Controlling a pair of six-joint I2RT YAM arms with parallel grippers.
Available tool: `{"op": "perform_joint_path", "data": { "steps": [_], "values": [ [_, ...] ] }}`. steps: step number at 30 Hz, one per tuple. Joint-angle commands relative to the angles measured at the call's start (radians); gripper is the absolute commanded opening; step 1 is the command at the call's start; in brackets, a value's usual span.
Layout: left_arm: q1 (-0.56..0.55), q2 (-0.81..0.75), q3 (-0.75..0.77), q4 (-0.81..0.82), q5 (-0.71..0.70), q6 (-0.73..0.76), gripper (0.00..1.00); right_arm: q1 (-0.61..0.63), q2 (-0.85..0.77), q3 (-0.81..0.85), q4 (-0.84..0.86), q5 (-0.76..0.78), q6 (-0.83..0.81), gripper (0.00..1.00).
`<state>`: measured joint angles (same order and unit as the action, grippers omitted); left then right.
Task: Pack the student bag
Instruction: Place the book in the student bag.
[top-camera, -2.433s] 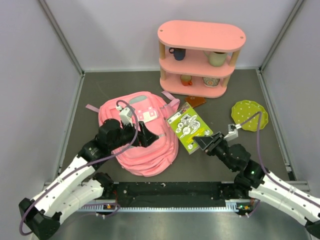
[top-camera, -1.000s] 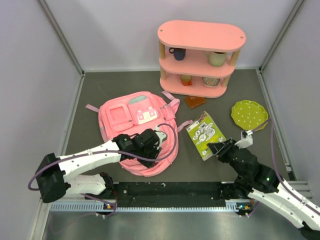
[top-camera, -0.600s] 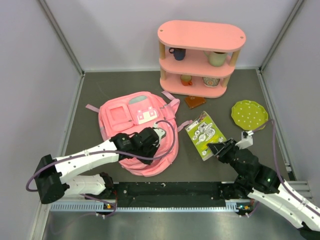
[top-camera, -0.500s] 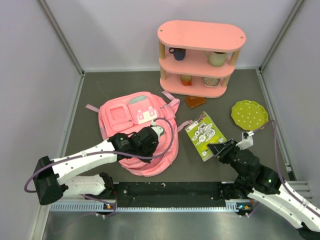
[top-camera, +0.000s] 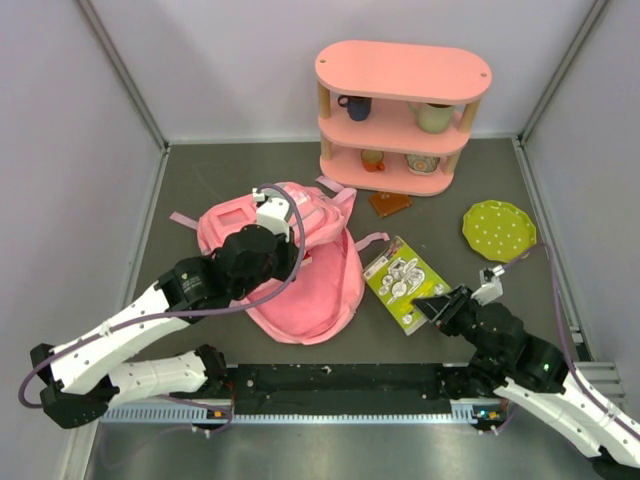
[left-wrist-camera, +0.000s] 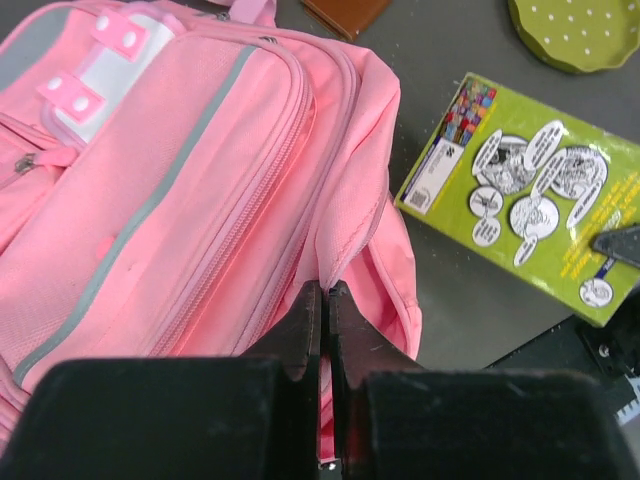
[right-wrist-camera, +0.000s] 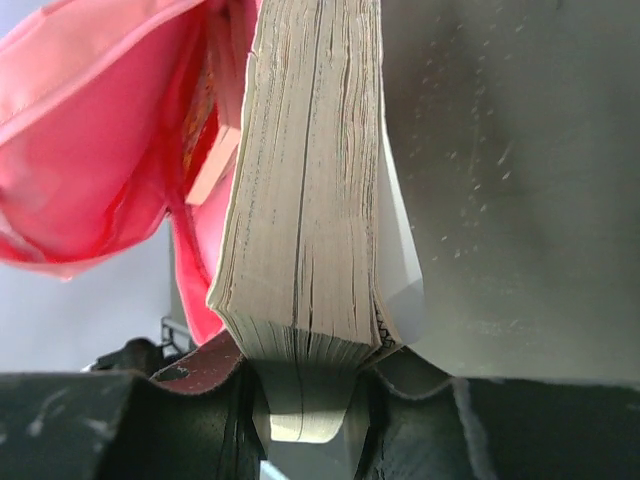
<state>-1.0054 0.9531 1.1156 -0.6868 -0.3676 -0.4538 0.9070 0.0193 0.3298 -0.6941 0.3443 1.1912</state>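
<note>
The student bag, a soft pink backpack, lies left of centre with its top panel pulled up, so its mouth gapes toward the right. My left gripper is shut on a fold of pink fabric at the rim of that opening; in the left wrist view its tips pinch the seam. A thick book with a green cartoon cover lies tilted just right of the bag. My right gripper is shut on its near corner. In the right wrist view the gripper clamps the page edge, with the bag ahead on the left.
A rigid pink three-tier shelf with mugs stands at the back right. A green dotted plate lies at the right, and a small brown flat item in front of the shelf. Grey walls enclose the table.
My left gripper closed on the bag's rim and lifted it up and back, opening the bag's mouth. The right gripper shifted the book slightly right and nearer.
</note>
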Motion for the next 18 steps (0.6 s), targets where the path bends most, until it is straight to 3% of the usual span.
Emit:
{"op": "perform_joint_path", "data": {
  "steps": [1, 6, 11, 18],
  "values": [
    [-0.001, -0.016, 0.082, 0.131, -0.073, 0.013, 0.0, 0.003, -0.068, 0.025, 0.226, -0.122, 0.05, 0.0],
    [-0.001, -0.025, 0.078, 0.156, -0.062, 0.003, 0.0, 0.003, -0.021, -0.098, 0.572, -0.296, 0.137, 0.0],
    [-0.001, -0.025, 0.072, 0.167, -0.036, -0.014, 0.0, 0.004, 0.207, -0.163, 0.815, -0.401, 0.177, 0.0],
    [-0.001, -0.031, 0.072, 0.178, -0.016, -0.013, 0.0, 0.004, 0.528, -0.124, 1.111, -0.442, 0.176, 0.0]
  ]
}}
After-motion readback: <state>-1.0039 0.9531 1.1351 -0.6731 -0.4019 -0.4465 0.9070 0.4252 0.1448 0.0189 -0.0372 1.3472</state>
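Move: The book is already pinched by its near right corner in the right hand, its middle about 4 cm ahead and 4 cm left of the fingers. The bag's open mouth lies roughly 23 cm left of the right hand, 3 cm ahead and some 5 cm lower; the wallet is about 8 cm left and 24 cm ahead, the strap end 12 cm left and 14 cm ahead, both well below. From the left hand, the mouth is some 17 cm below and 4 cm back. The book, still pinched at its edge, is swept left towards the bag's mouth by the right hand, some 10 cm in a shallow arc that rises about 2 cm and sinks back. As it goes, the wrist turns about 20 degrees counter-clockwise and its left side rolls up some 15 degrees. The left hand stays nearly in place, fingers shut, keeping the bag's upper flap lifted. ##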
